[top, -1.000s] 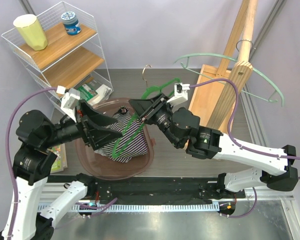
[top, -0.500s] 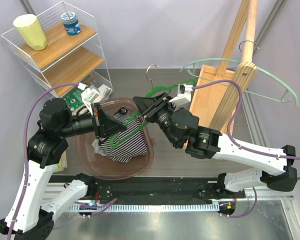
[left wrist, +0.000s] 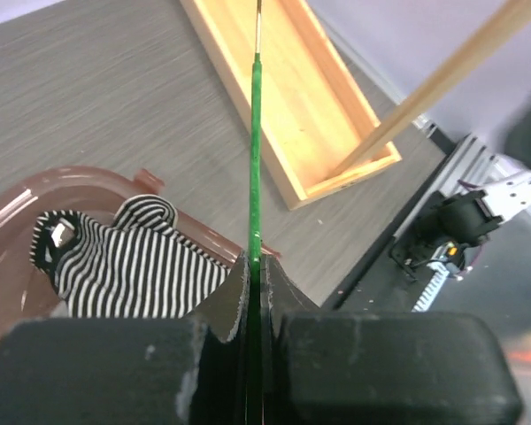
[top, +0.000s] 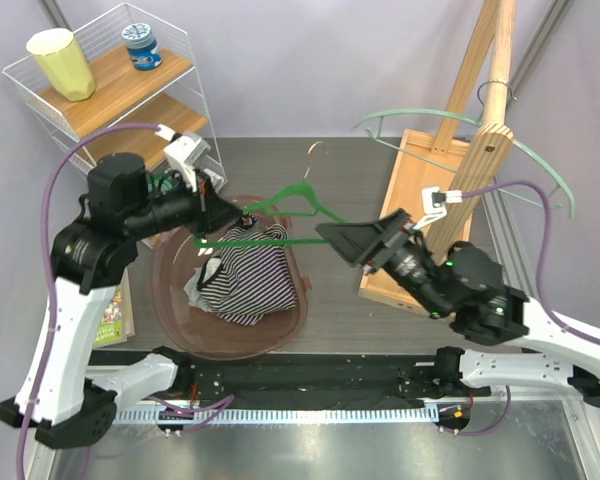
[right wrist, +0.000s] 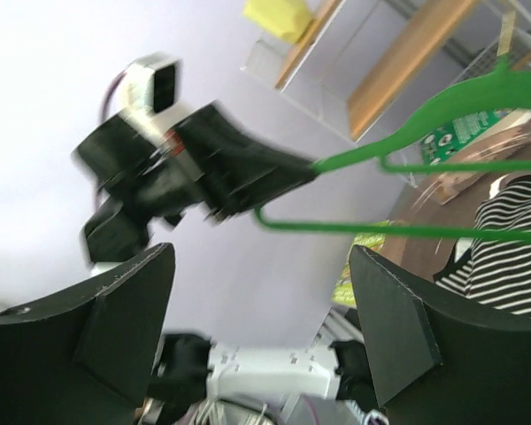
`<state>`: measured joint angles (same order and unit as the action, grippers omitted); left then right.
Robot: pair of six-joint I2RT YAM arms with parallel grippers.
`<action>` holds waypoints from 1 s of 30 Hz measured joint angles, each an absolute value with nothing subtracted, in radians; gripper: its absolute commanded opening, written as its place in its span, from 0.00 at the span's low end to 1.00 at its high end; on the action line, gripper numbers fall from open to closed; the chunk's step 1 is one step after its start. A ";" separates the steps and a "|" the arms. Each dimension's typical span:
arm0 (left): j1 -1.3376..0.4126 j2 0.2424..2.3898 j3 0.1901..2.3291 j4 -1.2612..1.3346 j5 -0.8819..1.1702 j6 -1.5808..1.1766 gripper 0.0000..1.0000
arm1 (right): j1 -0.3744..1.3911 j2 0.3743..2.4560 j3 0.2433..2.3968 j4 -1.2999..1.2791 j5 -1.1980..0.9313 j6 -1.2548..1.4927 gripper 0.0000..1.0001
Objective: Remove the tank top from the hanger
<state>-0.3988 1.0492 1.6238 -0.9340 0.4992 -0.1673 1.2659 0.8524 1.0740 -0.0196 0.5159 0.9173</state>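
A green wire hanger [top: 285, 203] is held above the brown basin [top: 285, 335], its metal hook pointing to the back. My left gripper [top: 232, 213] is shut on the hanger's left end; in the left wrist view the hanger [left wrist: 255, 150] runs edge-on out of the shut jaws [left wrist: 255, 276]. The black-and-white striped tank top [top: 248, 277] lies bunched in the basin, its top edge right under the hanger's lower bar; whether it still hangs on the bar is unclear. My right gripper [top: 332, 236] stands open just right of the hanger's tip, with nothing between its fingers [right wrist: 257, 301].
A white wire shelf [top: 175, 120] at the back left carries a yellow cup [top: 60, 60] and a blue jar [top: 140, 45]. A wooden tray [top: 415, 195] and a wooden pole rack with a pale green hanger [top: 540, 170] stand at the right.
My left gripper closed on the hanger's left end and moved it toward the back. My right gripper opened, let go of the hanger and drew back to the right.
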 measured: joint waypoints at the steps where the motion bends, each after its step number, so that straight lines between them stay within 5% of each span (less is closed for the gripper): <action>1: -0.399 1.077 1.639 -0.930 0.494 -0.155 0.00 | 1.266 0.809 1.064 -0.033 0.482 0.905 0.85; 12: -0.359 1.389 1.836 -0.815 0.592 -0.155 0.00 | 1.266 0.571 1.043 -0.186 0.200 0.780 0.85; 30: -0.293 1.965 2.208 0.110 1.006 -0.655 0.00 | 1.266 0.523 1.055 -0.181 -0.307 0.633 0.85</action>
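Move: My left hand still grips one end of the emptied green hanger. The wooden rod it is being carried to lies about 25 cm ahead, 40 cm to the right and 10 cm higher. The mint hanger on the rod's near part is some 12 cm ahead, 40 cm right, about level with my hand; the striped tank top is in the basin, 10 cm ahead and 38 cm below. From my open right hand, the rod spot is roughly 30 cm ahead, 25 cm right, 6 cm up. With my left fingers kept shut on the end of the green hanger, I swing it forward about 22 cm and 11 cm to the right towards the rod. I dip slightly at first, then climb to some 9 cm higher, the wrist rolling right side up... left side down and turning clockwise. My right hand, already open, backs off about 16 cm and a little right, away from the hanger, turning counter-clockwise and tipping up. ##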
